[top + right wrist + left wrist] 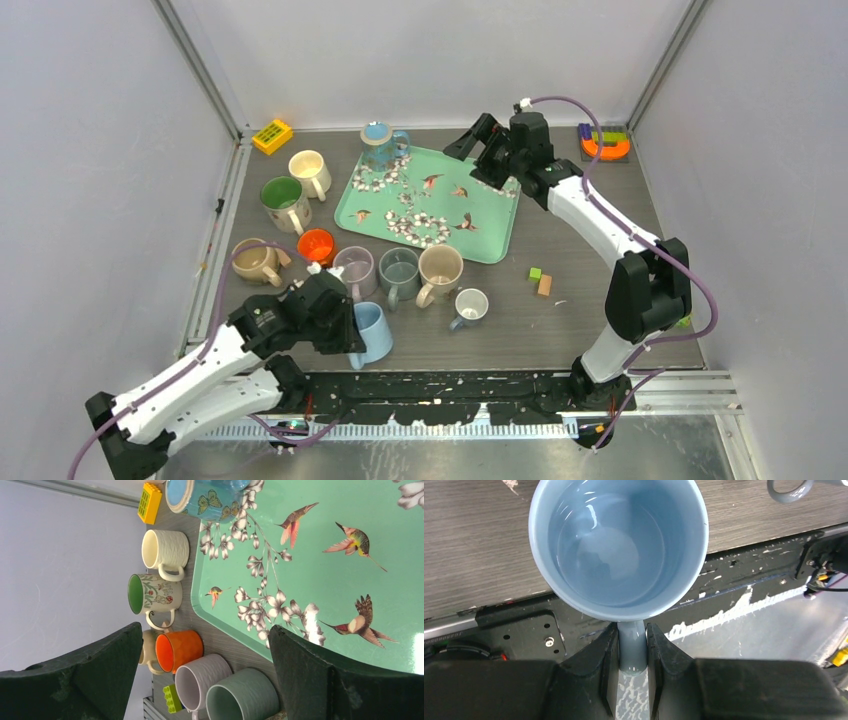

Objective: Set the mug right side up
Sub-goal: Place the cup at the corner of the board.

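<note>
The light blue mug (372, 334) is at the table's near edge, mouth up. In the left wrist view its mouth (619, 545) faces the camera and the inside is empty. My left gripper (632, 652) is shut on the mug's handle (632, 647), one finger on each side; from above the left gripper (345, 335) sits just left of the mug. My right gripper (490, 160) hangs open over the far end of the green tray (490, 240), and the wrist view shows nothing between the right gripper's (204, 631) fingers.
Several upright mugs stand in a row and at the left: orange (316, 244), grey (355, 268), grey-green (399, 270), beige (440, 270), small white (470, 305). A butterfly mug (380, 143) stands on the tray. Small blocks (541, 280) lie to the right.
</note>
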Available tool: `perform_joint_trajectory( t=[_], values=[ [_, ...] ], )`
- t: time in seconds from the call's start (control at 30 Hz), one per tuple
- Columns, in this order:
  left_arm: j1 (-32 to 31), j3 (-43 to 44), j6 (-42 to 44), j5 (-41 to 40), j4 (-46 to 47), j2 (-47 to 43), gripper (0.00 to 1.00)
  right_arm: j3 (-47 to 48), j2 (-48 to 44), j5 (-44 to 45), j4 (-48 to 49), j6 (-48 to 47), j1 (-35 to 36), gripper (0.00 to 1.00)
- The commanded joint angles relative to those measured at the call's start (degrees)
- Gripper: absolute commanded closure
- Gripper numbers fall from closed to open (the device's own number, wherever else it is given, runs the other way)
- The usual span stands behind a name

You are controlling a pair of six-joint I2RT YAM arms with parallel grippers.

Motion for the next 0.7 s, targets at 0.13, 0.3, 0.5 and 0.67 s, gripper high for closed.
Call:
perform_joint_trajectory(
  t=[0.13, 0.3, 0.5, 0.67],
  values=[
    [-12.8, -0.2, -6.5, -15.4, 8.1, 3.0, 1.0, -1.8, -0.9, -0.8, 3.4, -1.1, -0.2, 0.0],
    [-23.3, -0.6, -10.9, -23.5, 7.9, 8.3, 1.0, -3.5, -1.7, -0.8, 4.0, -1.3, -0.2, 0.0],
    [-28.6, -3.7, -16.7, -27.6, 6.8, 10.1, 1.0, -4.9, -2.4, -1.3, 4.2, -1.3, -0.1, 0.0],
    [-28.6, -7.8, -18.7, -27.9, 9.5, 11.1, 1.0, -6.1, -2.8, -1.5, 4.6, -1.1, -0.1, 0.0]
  ],
)
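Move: The blue mug already hangs mouth-up from its handle in my left fingers. Its spot by the table's front edge lies about 3 cm ahead, 4 cm right and 11 cm below my left hand. The lavender mug stands some 14 cm ahead and 1 cm left, the grey-green mug 15 cm ahead and 7 cm right, the small white cup 8 cm ahead and 21 cm right, all lower. From my right hand the spot is about 31 cm back, 16 cm left and 23 cm below. Keeping my pinch on the handle, I lower the blue mug about 5 cm with my left hand towards the bare strip of table in front of the mug row, drifting some 2 cm right on the way. My wrist tilts by roughly 15 degrees, swinging the fingertips forward and left. My right hand, empty and wide open, sinks about 3.5 cm over the tray. ##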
